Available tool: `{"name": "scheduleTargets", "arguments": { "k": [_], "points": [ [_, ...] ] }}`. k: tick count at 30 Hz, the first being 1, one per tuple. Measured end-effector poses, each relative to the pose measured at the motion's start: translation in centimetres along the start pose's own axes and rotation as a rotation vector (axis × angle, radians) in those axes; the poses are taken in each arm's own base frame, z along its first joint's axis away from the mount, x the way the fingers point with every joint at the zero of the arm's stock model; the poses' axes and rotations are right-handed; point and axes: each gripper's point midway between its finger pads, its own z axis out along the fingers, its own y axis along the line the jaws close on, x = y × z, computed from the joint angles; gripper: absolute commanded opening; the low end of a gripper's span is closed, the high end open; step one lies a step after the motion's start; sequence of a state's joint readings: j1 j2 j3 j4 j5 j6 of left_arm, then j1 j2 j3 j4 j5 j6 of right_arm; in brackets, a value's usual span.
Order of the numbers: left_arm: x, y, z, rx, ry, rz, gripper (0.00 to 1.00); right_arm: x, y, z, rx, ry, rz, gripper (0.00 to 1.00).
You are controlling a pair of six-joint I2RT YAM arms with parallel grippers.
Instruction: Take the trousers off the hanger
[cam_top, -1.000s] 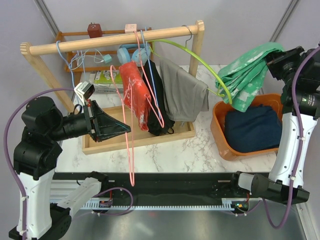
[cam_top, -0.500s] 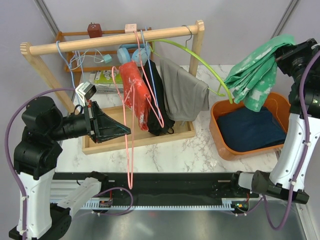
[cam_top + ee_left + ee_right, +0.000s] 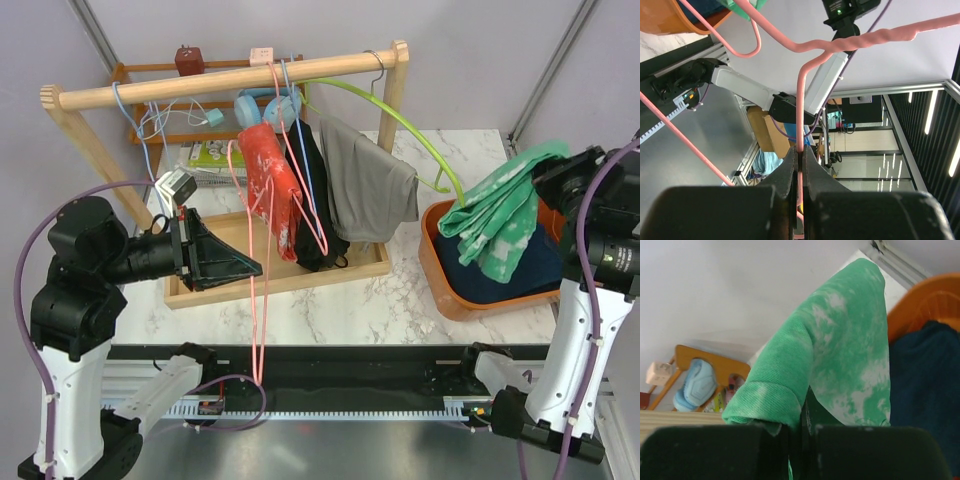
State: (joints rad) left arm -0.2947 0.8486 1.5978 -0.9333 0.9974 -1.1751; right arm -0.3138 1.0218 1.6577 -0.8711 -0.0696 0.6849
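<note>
My right gripper point(image 3: 548, 180) is shut on the mint-green trousers point(image 3: 498, 222), which hang folded over the orange basin point(image 3: 437, 272), free of the green hanger point(image 3: 402, 124). In the right wrist view the green cloth point(image 3: 840, 355) drapes over my shut right gripper point(image 3: 804, 412). The dark navy trousers point(image 3: 535, 268) lie in the basin. The green hanger holds the grey garment and is hooked on the wooden rail point(image 3: 230, 82). My left gripper point(image 3: 250, 268) is shut on the wire of a pink hanger point(image 3: 262, 310); the left wrist view shows the pink wire point(image 3: 801, 100) pinched in my left gripper point(image 3: 801, 156).
A red garment point(image 3: 270, 180), a black one point(image 3: 315, 215) and a grey one point(image 3: 365, 185) hang from the rail above a wooden tray point(image 3: 290, 282). Behind stands a small shelf point(image 3: 150, 110) with cables and blue headphones point(image 3: 268, 108).
My right arm has carried the green trousers off the end of the green hanger, out to the right, then down over the basin. The left arm has held still.
</note>
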Motion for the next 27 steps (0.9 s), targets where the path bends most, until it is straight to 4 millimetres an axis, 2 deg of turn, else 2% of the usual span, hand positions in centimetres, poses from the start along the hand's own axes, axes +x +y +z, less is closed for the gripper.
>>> {"name": "scheduleTargets", "arguments": {
  "k": [6,14,17,21,24,27],
  "points": [
    [0.5,0.4,-0.1,0.001,0.010,-0.005,0.02,4.6,-4.2,1.2,0.127,0.112,0.045,0.00],
    [1.0,0.4,-0.2,0.009,0.040,-0.011,0.02,7.4,-8.9,1.0,0.266,0.166,0.019,0.00],
    [1.0,0.6,-0.1,0.009,0.060,-0.025,0.02,7.7,-8.4,1.5,0.225,0.180,0.055,0.00],
    [0.7,0.9,0.3,0.005,0.085,-0.047,0.02,8.0,-5.9,2.1,0.102,0.201,0.129,0.00],
    [0.3,1.1,0.7,0.000,0.096,-0.063,0.02,7.5,-3.7,2.3,0.003,0.203,0.171,0.00],
    [0.1,1.2,0.9,-0.003,0.106,-0.075,0.02,7.2,-2.6,2.5,-0.047,0.204,0.188,0.00]
  ]
}}
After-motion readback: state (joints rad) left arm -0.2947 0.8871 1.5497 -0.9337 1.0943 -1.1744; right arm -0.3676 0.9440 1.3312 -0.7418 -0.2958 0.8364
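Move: The right hand holds the green trousers above the orange basket, whose middle is about 32 cm below it, 3 cm back and 3 cm left. The light-green hanger's near end is some 14 cm left, 2 cm back and 8 cm below that hand. From the left hand, which keeps the pink hanger, the basket is roughly 47 cm right, 17 cm ahead and 37 cm below. Still pinching the green trousers, the right hand drops about 11 cm towards the basket, then rises 4. ##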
